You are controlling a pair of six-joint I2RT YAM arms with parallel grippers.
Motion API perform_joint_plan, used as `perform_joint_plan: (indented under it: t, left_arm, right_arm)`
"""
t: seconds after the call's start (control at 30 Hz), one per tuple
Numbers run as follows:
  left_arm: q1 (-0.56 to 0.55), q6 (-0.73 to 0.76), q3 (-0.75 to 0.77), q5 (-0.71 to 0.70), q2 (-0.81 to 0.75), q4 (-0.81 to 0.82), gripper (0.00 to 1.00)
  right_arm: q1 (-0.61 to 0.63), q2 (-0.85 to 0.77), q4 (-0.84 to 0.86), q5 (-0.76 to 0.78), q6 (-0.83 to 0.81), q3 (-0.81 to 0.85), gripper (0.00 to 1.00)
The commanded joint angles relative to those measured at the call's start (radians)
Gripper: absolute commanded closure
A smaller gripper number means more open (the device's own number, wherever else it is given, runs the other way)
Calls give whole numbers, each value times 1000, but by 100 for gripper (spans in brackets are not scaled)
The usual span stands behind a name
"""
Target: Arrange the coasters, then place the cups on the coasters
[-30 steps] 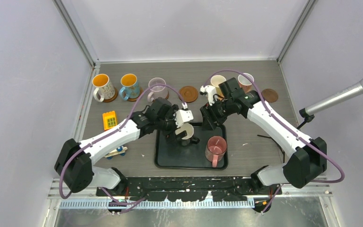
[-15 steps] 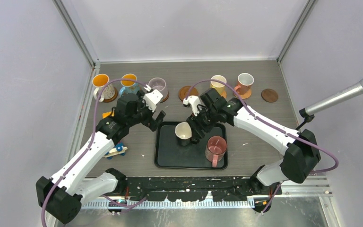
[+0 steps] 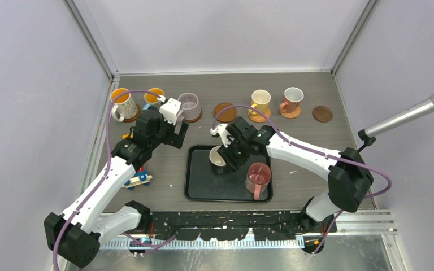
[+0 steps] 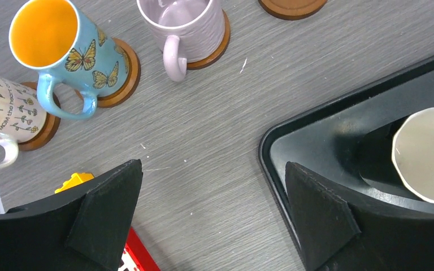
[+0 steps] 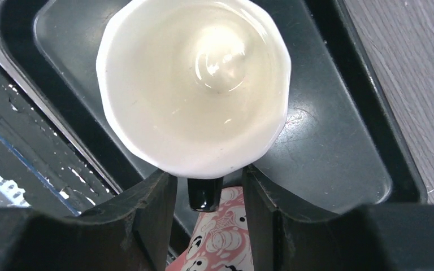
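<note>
A cream cup (image 5: 195, 84) stands in the black tray (image 3: 203, 186). My right gripper (image 5: 206, 186) is open, and its jaws straddle the cup's black handle (image 5: 204, 197) with a small gap on each side. Beside it in the tray is a pink cup (image 3: 258, 176). Along the far side, white (image 3: 122, 104), blue (image 3: 154, 97), lilac (image 3: 189, 105), yellow (image 3: 260, 101) and white-pink (image 3: 291, 100) cups sit on coasters. Two coasters (image 3: 224, 110) (image 3: 322, 114) are bare. My left gripper (image 4: 212, 192) hangs wide open over bare table left of the tray, holding nothing.
A yellow toy block (image 4: 73, 182) lies just left of the left gripper, and a small toy (image 3: 138, 179) sits near the left arm. A microphone (image 3: 412, 116) reaches in from the right. Walls close off three sides of the table.
The right arm moved left onto the cream cup, and its jaws narrowed around the handle. The left arm drew back left from the tray, still wide open.
</note>
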Motion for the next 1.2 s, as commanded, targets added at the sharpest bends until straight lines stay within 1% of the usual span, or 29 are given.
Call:
perform_joint_plan:
  t: [0.0,0.27,0.5,0.6,0.73,0.77,0.9,1.17]
  left_arm:
    - [6,-40,7,-38,-12,64,0]
    - [10,22,-13,-65,-13,99,0]
    - [14,27,-16,-59,-10,100,0]
    - [14,34,-18,-61,-6,104,0]
    - [14,42,-18,-65,-5,108,0]
    - [14,42,-18,-62,-6,108,0]
    - [15,47,-14,-55,-3,111,0]
    - [15,65,10,-66,31,123,0]
  right_arm:
    - [2,18,71,66,27,3,50]
    - [15,41,89,45,45,-6,54]
    - [27,44,99,62,11,-16,68]
    - [28,44,102,82,3,-19,78]
    - [28,24,87,91,3,-7,98]
    - [28,13,82,90,3,0,100]
    - [29,-29,58,89,-7,53,100]
    - [20,-107,87,111,6,152,100]
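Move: The white cup's middle is about 5 cm left and 1 cm ahead of the right hand, some 2 cm below it, its black handle turned towards the half-open fingers. The pink mug stands about 9 cm right and 5 cm back, also 2 cm lower; the empty brown coaster lies roughly 19 cm ahead and 3 cm left, about 6 cm down. From the left hand, the cup is some 15 cm right, 8 cm back and 13 cm below. Ease the right gripper down onto the white cup's black handle, a little over 1 cm, with about 1 cm forward and left, and close the fingers until they pinch the handle from both sides. Hold there briefly, then lift straight up by nearly 3 cm, keeping the grip and the wrist almost unturned. ##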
